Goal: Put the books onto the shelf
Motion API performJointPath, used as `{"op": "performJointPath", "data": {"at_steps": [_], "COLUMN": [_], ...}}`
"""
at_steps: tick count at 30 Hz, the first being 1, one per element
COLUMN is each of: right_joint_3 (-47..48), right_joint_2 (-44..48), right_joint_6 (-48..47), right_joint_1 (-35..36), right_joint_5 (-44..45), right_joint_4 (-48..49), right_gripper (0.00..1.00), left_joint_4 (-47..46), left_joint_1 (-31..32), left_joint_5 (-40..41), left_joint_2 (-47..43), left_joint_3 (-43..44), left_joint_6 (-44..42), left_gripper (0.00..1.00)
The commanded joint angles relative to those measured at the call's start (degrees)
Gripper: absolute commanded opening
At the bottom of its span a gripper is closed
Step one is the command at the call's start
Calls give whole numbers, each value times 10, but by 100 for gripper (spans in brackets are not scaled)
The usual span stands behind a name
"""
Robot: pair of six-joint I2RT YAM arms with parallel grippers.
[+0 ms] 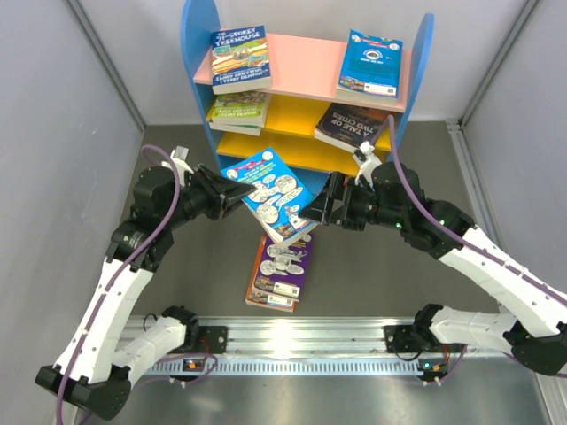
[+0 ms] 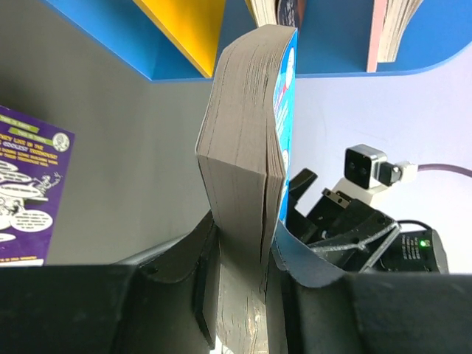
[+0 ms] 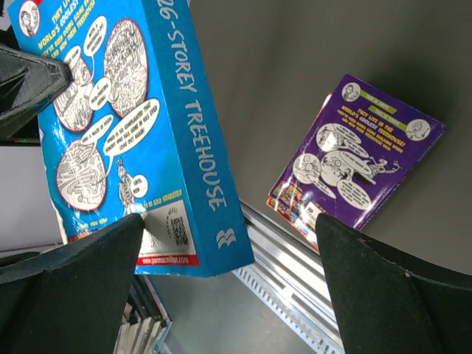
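Observation:
The shelf (image 1: 306, 62) stands at the back, blue-sided with a pink top board and yellow lower boards. Two books lie on its top board and two on the middle one, among them the dark "A Tale of Two Cities" (image 1: 353, 126). My left gripper (image 1: 232, 190) is shut on a light blue cartoon book (image 1: 270, 195), held in the air in front of the shelf. The left wrist view shows its page edge (image 2: 240, 125) clamped between the fingers (image 2: 184, 258). My right gripper (image 1: 323, 211) is open, its jaws straddling that book's lower spine corner (image 3: 199, 192).
A purple book (image 1: 285, 261) lies on the grey table on top of an orange one (image 1: 257, 274), below the held book; it also shows in the right wrist view (image 3: 358, 166). A metal rail (image 1: 301, 335) runs along the near edge. Grey walls close both sides.

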State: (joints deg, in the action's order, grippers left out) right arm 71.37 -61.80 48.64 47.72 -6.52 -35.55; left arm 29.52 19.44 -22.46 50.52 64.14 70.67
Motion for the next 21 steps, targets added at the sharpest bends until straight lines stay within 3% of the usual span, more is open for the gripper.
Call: {"op": "performJointPath", "data": {"at_steps": [1, 4, 7, 10, 17, 18, 21], "right_joint_3": [6, -1, 9, 20, 7, 6, 25], "right_joint_2": [3, -5, -22, -31, 4, 13, 22], "right_joint_6": [18, 44, 58, 71, 104, 107, 105], "right_joint_1": [3, 8, 15, 27, 50, 50, 49], "right_joint_5": [-2, -20, -43, -67, -84, -82, -64], "right_joint_4": [37, 87, 124, 152, 175, 175, 164], "right_gripper": [100, 100, 88, 72, 6, 0, 0], "left_joint_4": [-89, -127, -161, -183, -184, -170, -151], "left_joint_1": [-2, -1, -1, -1, -1, -1, -1], "left_joint_5": [-41, -60, -62, -66, -80, -81, -83], "left_joint_2": [-16, -22, -27, -19, 35, 41, 66], "left_joint_3": [14, -8, -23, -28, 18, 26, 52], "left_joint_6": [35, 64, 81, 90, 62, 54, 29], "left_gripper": [0, 0, 0, 0, 0, 0, 4]}}
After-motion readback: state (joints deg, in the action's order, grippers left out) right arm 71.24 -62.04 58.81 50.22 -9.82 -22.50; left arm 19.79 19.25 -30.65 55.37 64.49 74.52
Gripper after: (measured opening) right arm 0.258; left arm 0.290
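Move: My right hand, wide open, is after the spine side of the blue 26-Storey Treehouse book, whose middle is about 10 cm to its left, 2 cm farther out and 3 cm above. The purple book lies on the table some 30 cm below, 8 cm left and 2 cm back; the lower yellow shelf is roughly 28 cm ahead. My left hand still grips the blue book's page side, its middle about 5 cm to the right and 1 cm back; my right fingers wait some 15 cm right, 3 cm back and a little lower. I lift my right hand about 5 cm and reach some 4 cm left around the blue book's spine, rolling about 15 degrees so its left side rises. As it arrives I close the fingers to pinch the spine side, then ease slightly back right, still rising. My left hand keeps its hold and carries the book 2 to 3 cm right towards the right hand, and about 2 cm up. ##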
